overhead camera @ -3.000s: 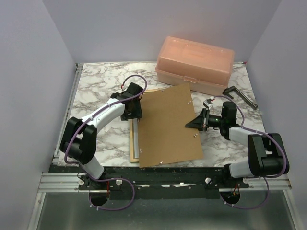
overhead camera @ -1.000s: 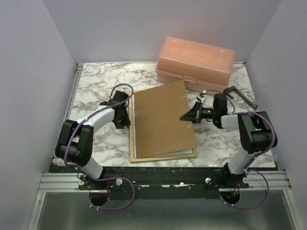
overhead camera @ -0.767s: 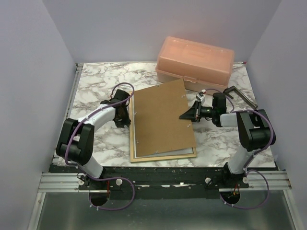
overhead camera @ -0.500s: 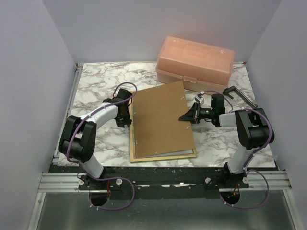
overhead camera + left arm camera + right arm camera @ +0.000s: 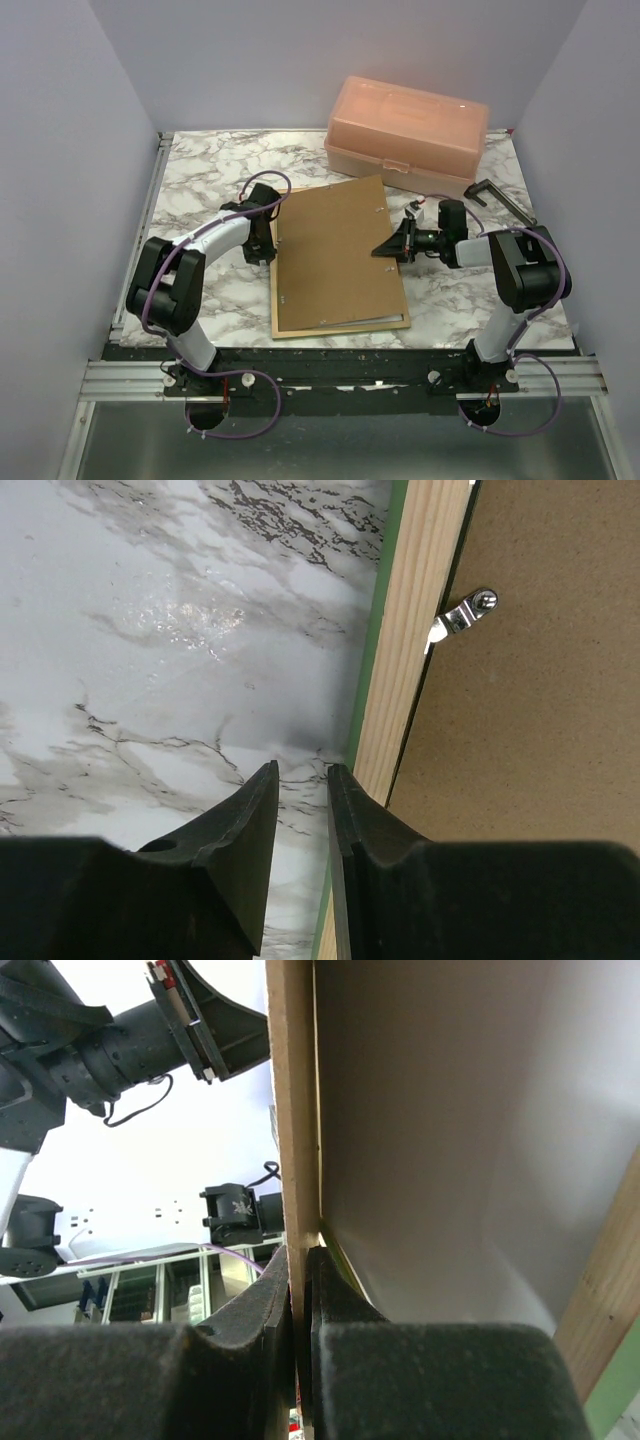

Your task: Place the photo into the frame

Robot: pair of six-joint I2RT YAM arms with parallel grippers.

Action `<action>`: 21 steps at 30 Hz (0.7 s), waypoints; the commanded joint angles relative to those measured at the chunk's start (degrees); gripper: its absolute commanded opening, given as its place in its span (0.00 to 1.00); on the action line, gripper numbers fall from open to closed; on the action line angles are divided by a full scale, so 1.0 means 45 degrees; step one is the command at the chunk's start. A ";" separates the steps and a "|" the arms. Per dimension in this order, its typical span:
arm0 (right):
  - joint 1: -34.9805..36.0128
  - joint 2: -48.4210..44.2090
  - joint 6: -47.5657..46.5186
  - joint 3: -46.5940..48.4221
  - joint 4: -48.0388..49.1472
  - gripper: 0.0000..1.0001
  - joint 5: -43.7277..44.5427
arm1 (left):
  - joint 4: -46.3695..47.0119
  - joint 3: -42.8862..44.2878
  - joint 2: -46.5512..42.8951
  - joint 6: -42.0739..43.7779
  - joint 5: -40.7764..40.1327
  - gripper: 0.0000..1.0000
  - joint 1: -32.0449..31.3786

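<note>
The frame (image 5: pixel 276 300) lies flat with its pale wood back up, and its green edge (image 5: pixel 366 680) shows in the left wrist view. The brown backing panel (image 5: pixel 335 250) rests on it, slightly askew. My right gripper (image 5: pixel 392 247) is shut on the panel's right edge (image 5: pixel 292 1110), holding that side a little raised. Under the panel a plain white sheet (image 5: pixel 450 1160), the photo's reverse, lies in the frame; a strip (image 5: pixel 352 321) shows at the near end. My left gripper (image 5: pixel 268 240) sits at the frame's left rail, jaws narrowly open (image 5: pixel 302 768) over marble, holding nothing.
A peach plastic box (image 5: pixel 405 135) stands at the back right. A black angled tool (image 5: pixel 502 201) lies behind the right arm. A small metal clip (image 5: pixel 460 615) sits on the panel near the frame rail. The marble tabletop (image 5: pixel 200 180) is walled on three sides.
The right gripper has swung the backing panel round so it lines up more closely with the frame. The left gripper has crept a little farther along the frame's left rail.
</note>
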 commanded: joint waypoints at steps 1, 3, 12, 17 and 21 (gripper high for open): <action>0.0148 0.0283 -0.1130 0.0323 -0.1486 0.01 0.0105 | -0.0172 0.0490 0.0324 0.0107 -0.0346 0.28 -0.0178; 0.0241 0.0459 -0.1711 0.0509 -0.2061 0.01 0.0321 | -0.0211 0.0568 0.0396 0.0128 -0.0358 0.28 -0.0201; 0.0693 0.1097 -0.3131 0.1326 -0.3896 0.07 0.1439 | -0.0232 0.0649 0.0470 0.0206 -0.0392 0.28 -0.0276; 0.0912 0.1056 -0.3974 0.1923 -0.5208 0.24 0.2327 | -0.0231 0.0654 0.0466 0.0242 -0.0425 0.28 -0.0296; 0.1199 0.0766 -0.4559 0.2332 -0.6278 0.54 0.3346 | -0.0232 0.0649 0.0463 0.0245 -0.0408 0.28 -0.0296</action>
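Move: The right hand still pinches the backboard's raised right edge; the frame's right rail, where it is being taken, lies about 3 cm to this hand's right, level fore and aft, some 5 cm below. The backboard's middle is roughly 8 cm to the hand's left and 2 cm down, a centimetre nearer the base. The left hand is at the frame's left rail, about 1 cm to its right and 1 cm lower; the right rail lies some 25 cm to its right, 2 cm below. Downward, the right hand lowers the backboard's right edge into the frame by about 4 cm, easing slightly left and forward, its left-pointing fingertips dipping some 10 degrees. Near the bottom the pinch opens to almost half, the fingers still straddling the edge. The left hand stays against the outside of the left rail, fingers unchanged, and is pushed about half a centimetre left with the frame. ##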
